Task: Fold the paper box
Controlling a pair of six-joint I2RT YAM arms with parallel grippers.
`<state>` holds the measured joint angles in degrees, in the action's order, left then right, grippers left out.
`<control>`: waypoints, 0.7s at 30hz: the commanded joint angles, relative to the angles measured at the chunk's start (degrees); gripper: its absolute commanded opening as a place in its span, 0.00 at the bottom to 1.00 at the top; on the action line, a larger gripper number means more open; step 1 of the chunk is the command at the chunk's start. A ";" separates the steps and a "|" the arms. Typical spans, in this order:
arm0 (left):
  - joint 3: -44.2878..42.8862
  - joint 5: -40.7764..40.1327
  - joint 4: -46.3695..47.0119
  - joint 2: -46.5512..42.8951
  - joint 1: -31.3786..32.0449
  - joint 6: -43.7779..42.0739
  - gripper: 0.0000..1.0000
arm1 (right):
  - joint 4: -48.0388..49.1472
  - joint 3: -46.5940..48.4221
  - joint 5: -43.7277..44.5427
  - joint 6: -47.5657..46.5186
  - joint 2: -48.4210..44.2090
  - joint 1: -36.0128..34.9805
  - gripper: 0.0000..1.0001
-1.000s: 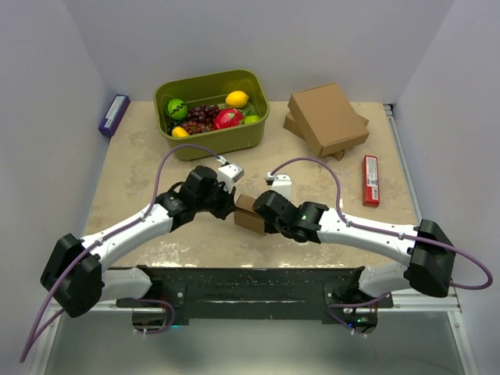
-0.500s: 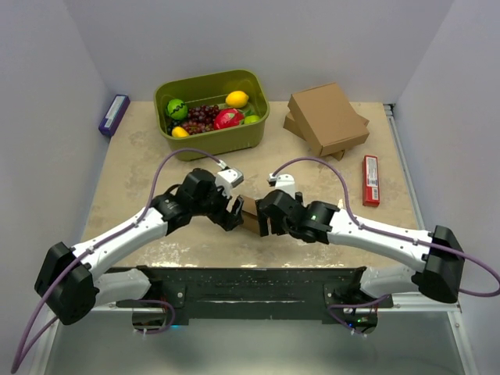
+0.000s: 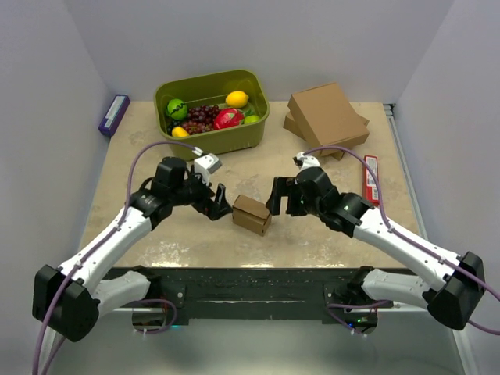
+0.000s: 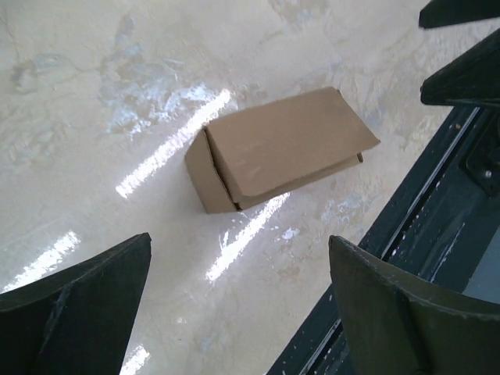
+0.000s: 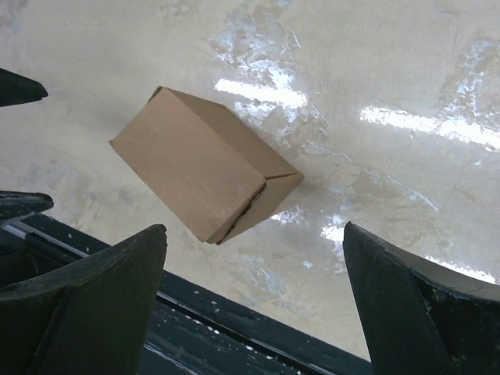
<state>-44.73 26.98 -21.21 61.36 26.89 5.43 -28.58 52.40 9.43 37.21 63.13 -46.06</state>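
Note:
The paper box (image 3: 251,214) is a small closed brown cardboard box lying on the table between my two arms, near the front edge. It shows whole in the left wrist view (image 4: 277,148) and in the right wrist view (image 5: 205,173). My left gripper (image 3: 215,205) hangs a short way to its left, jaws wide open and empty. On the other side my right gripper (image 3: 283,197) is also open and empty, clear of the box. Nothing touches the box.
A green tub (image 3: 255,133) of fruit stands at the back. Stacked larger brown boxes (image 3: 326,119) lie at the back right, a red packet (image 3: 370,180) right of them, a purple packet (image 3: 114,114) at the far left. A black rail (image 3: 234,283) runs along the front edge.
Both grippers have opened and let go of the box. Each arm has drawn back sideways, left arm leftward and right arm rightward, leaving the box alone on the table.

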 commanded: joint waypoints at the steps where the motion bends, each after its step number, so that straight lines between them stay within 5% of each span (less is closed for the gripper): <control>1: -3.17 9.04 7.82 1.30 -2.72 3.52 0.94 | 7.73 -3.09 -9.34 1.97 -1.08 3.69 0.94; 7: -1.59 11.77 14.87 8.33 -5.01 8.10 0.71 | 14.24 -8.71 -14.52 6.20 -1.79 5.46 0.77; 21: -0.62 11.34 15.68 13.60 -5.36 6.79 0.49 | 19.52 -12.06 -16.73 8.32 0.94 5.37 0.60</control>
<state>-45.43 37.36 -6.79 73.63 21.98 12.88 -12.36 40.77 -5.72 44.66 62.81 -40.75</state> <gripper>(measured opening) 0.520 0.610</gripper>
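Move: The small paper box sits between the two open hands: roughly 8 cm to the right of the left hand, 1 cm back and 8 cm below it, and about 8 cm to the left of the right hand, 1 cm back and 9 cm down. The green fruit bin stands some 26 cm ahead of the left hand and 5 cm to its left; the big carton about 25 cm ahead of the right hand and 15 cm to its right. Around the folded paper box the hands come back in, their fingers closing about halfway but holding nothing. The left reaches about 4 cm forward and 2 cm right to beside the far left corner; the right sinks some 3 cm, shifting left towards the right end. Each wrist tilts its fingers inward towards the box, by roughly 10 to 15 degrees. ##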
